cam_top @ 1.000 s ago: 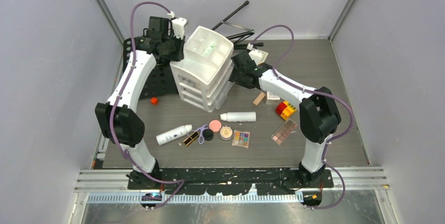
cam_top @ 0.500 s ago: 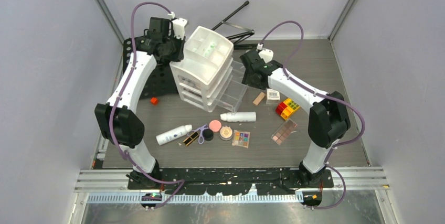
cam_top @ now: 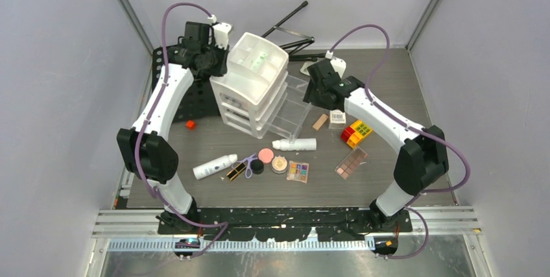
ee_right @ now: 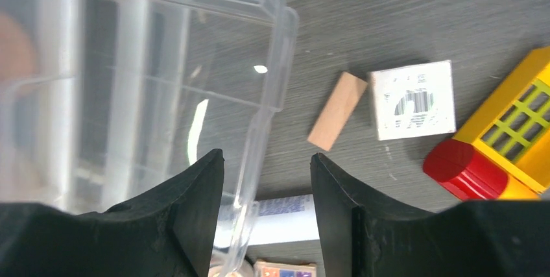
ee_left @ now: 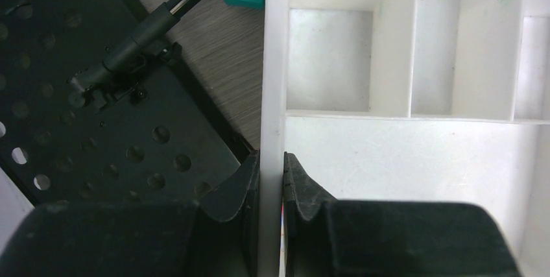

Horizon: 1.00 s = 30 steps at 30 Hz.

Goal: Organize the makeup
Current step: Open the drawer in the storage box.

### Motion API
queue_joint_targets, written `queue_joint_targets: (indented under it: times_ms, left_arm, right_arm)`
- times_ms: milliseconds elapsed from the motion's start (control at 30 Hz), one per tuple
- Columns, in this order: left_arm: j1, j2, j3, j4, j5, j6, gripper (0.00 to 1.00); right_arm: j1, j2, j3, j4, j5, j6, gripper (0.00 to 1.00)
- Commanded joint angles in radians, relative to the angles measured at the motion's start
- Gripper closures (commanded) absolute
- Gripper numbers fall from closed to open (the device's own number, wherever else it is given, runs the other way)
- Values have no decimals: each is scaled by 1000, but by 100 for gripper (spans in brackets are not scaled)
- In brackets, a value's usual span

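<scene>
A white drawer organizer point(cam_top: 256, 85) stands at the back centre. My left gripper point(ee_left: 271, 160) is shut on the organizer's top rim wall point(ee_left: 272, 63). A clear drawer point(cam_top: 292, 107) sticks out to the right. My right gripper point(ee_right: 267, 160) is open just above the drawer's front wall point(ee_right: 272, 63). The makeup lies in front: two white bottles point(cam_top: 215, 167) point(cam_top: 295, 144), a pink compact point(cam_top: 265, 155), a peach compact point(cam_top: 279, 163), a multicolour palette point(cam_top: 298, 171), a black-gold lipstick point(cam_top: 237, 172), a brown palette point(cam_top: 351, 163).
A red-and-yellow block point(cam_top: 354, 135), a tan wooden block point(cam_top: 320, 122) and a white barcode box point(cam_top: 337, 118) lie right of the drawer. A small orange cube point(cam_top: 191, 124) sits by the black perforated plate point(cam_top: 188, 98). Black tripod legs point(cam_top: 288, 30) lie behind the organizer.
My right gripper has moved to the right and the clear drawer has slid out of the organizer with it. The left gripper has stayed on the rim.
</scene>
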Motion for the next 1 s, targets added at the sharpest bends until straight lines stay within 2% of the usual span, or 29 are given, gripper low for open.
queue_joint_targets:
  times_ms: [0,133,400,500,567,633,800,967]
  left_arm:
    - [9,64,-15,-70,-67,25,87]
    - [8,90,38,-44,-85,53,83]
    - [9,147,133,-63,-267,134,77]
    - [8,136,143,-43,-220,124,71]
    - [8,115,148,-32,-175,110,62]
    - [4,90,146,-21,-144,99,58]
    - [-15,16,117,28,-57,70,36]
    - [-20,-48,109,69,26,16,33]
  right_arm:
    - [-4,-128,-12,125,-105,-36,43]
    - [-4,-245,-57,150,-103,-42,43]
    - [-5,-409,-167,155,-42,-62,43]
    - [-5,-438,-191,153,-40,-69,44]
    - [-5,-454,-200,150,-41,-69,43]
    - [-5,-466,-207,147,-42,-70,44]
    - [-6,-489,-222,146,-40,-71,43]
    - [-5,-506,-227,144,-41,-78,44]
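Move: The left hand still pinches the left rim of the storage box's top tray, the box's middle about 9 cm to its right, 1 cm back and 10 cm below. The pulled-out drawer lies 5 cm left of the right hand, 1 cm ahead and 7 cm down; from the left hand it is 16 cm right, 5 cm back and 17 cm lower. On the table, roughly 13 cm below the right hand, a wooden block lies 5 cm right and level, a white carton 9 cm right and 1 cm ahead, and a white tube 3 cm left and 8 cm back. The right hand, fingers staying apart, leaves the already open drawer: it climbs quickly by about 10 cm, then eases back some 5 cm and slightly to its right, with the wrist tipping up so the fingers point more forward. Meanwhile the left hand shifts about 2 cm forward, goes a little left and partly back again, and spreads its fingers wide to let go of the tray's rim, beginning to lift at the very end with the rim still between the fingers. ##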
